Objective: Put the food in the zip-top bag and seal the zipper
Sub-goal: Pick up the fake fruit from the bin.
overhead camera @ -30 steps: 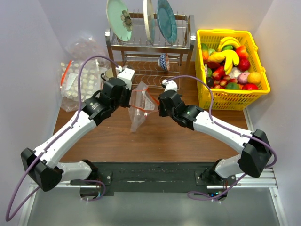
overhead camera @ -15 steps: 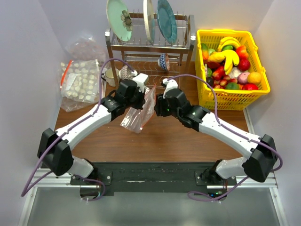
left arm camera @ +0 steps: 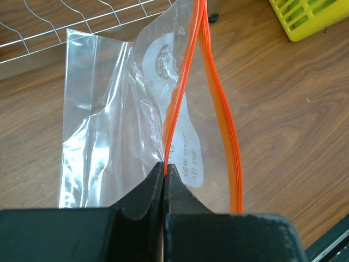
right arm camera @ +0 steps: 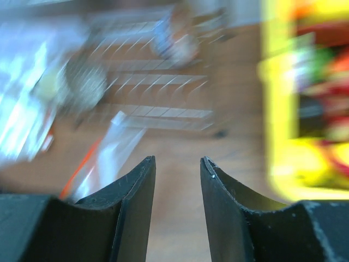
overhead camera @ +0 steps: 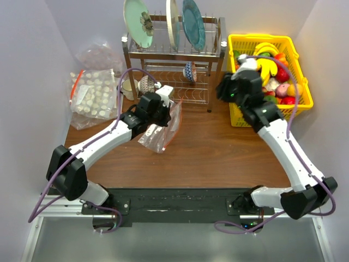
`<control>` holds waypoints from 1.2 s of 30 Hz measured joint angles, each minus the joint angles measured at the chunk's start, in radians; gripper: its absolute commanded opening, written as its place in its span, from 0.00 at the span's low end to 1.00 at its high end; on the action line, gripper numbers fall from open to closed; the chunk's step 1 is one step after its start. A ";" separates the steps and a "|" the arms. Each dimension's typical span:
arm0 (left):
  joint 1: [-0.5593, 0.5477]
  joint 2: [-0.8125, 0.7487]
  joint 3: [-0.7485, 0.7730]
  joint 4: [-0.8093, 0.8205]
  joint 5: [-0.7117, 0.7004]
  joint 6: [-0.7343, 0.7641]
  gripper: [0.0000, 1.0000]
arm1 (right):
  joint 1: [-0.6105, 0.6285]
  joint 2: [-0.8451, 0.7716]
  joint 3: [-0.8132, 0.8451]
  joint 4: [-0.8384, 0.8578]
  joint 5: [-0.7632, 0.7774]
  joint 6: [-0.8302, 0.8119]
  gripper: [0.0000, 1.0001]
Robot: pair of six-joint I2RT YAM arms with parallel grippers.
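Note:
The clear zip-top bag [overhead camera: 161, 130] hangs over the wooden table, with its mouth held up by my left gripper [overhead camera: 167, 105]. In the left wrist view that gripper [left arm camera: 165, 165] is shut on one side of the orange-red zipper [left arm camera: 182, 93]. The other lip bows away, so the bag [left arm camera: 103, 114] gapes open with nothing in it. My right gripper [overhead camera: 224, 90] hovers beside the yellow basket [overhead camera: 262, 38], which holds the food [overhead camera: 267, 70]: bananas, apples and other fruits. In the blurred right wrist view the right gripper [right arm camera: 177, 159] stands open and holds nothing, with the basket [right arm camera: 278, 109] to its right.
A metal dish rack [overhead camera: 172, 52] with plates stands at the back, with a small bowl [overhead camera: 188, 71] under it. A mug and a ball-like cup [overhead camera: 146, 83] sit left of the rack. A larger bag of pale lumps [overhead camera: 92, 95] lies at the far left. Walls close in both sides.
My right gripper has let go of the bag's mouth, opened, and swung right and back to the basket. My left gripper still holds the bag, a little further right than a second ago.

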 measured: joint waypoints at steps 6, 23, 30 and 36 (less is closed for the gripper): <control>0.000 -0.023 -0.002 0.002 0.000 0.001 0.00 | -0.244 0.046 0.065 -0.016 0.018 0.002 0.41; 0.000 -0.133 -0.064 0.077 0.029 0.055 0.00 | -0.464 0.393 0.110 0.205 -0.025 0.227 0.71; 0.000 -0.135 -0.104 0.117 0.046 0.066 0.00 | -0.472 0.515 0.210 0.238 0.078 0.179 0.76; 0.000 -0.138 -0.116 0.150 0.070 0.073 0.00 | -0.471 0.649 0.319 0.223 0.178 0.090 0.76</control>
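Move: The right hand starts high, short of the yellow bin and to its left. The fake fruit, taken at the middle of the heap, lies about 20 cm ahead, 25 cm to the right and 21 cm below. In the heap, the red pepper is about 18 cm ahead and 20 cm right of the hand, the banana bunch some 26 cm ahead and 25 cm right, and the purple onion 16 cm ahead and 31 cm right. From the left hand, the fruit lies about 46 cm right, 23 cm ahead and slightly lower. Rightward and forward, the right hand sweeps about 22 cm across and 19 cm out over the yellow bin, sinking some 10 cm and turning clockwise nearly 40 degrees. Halfway through, its part-open fingers start spreading wide above the pepper and bananas. The left hand keeps its pinch on the bag's zipper edge, lifting about 4 cm and easing slightly down. ##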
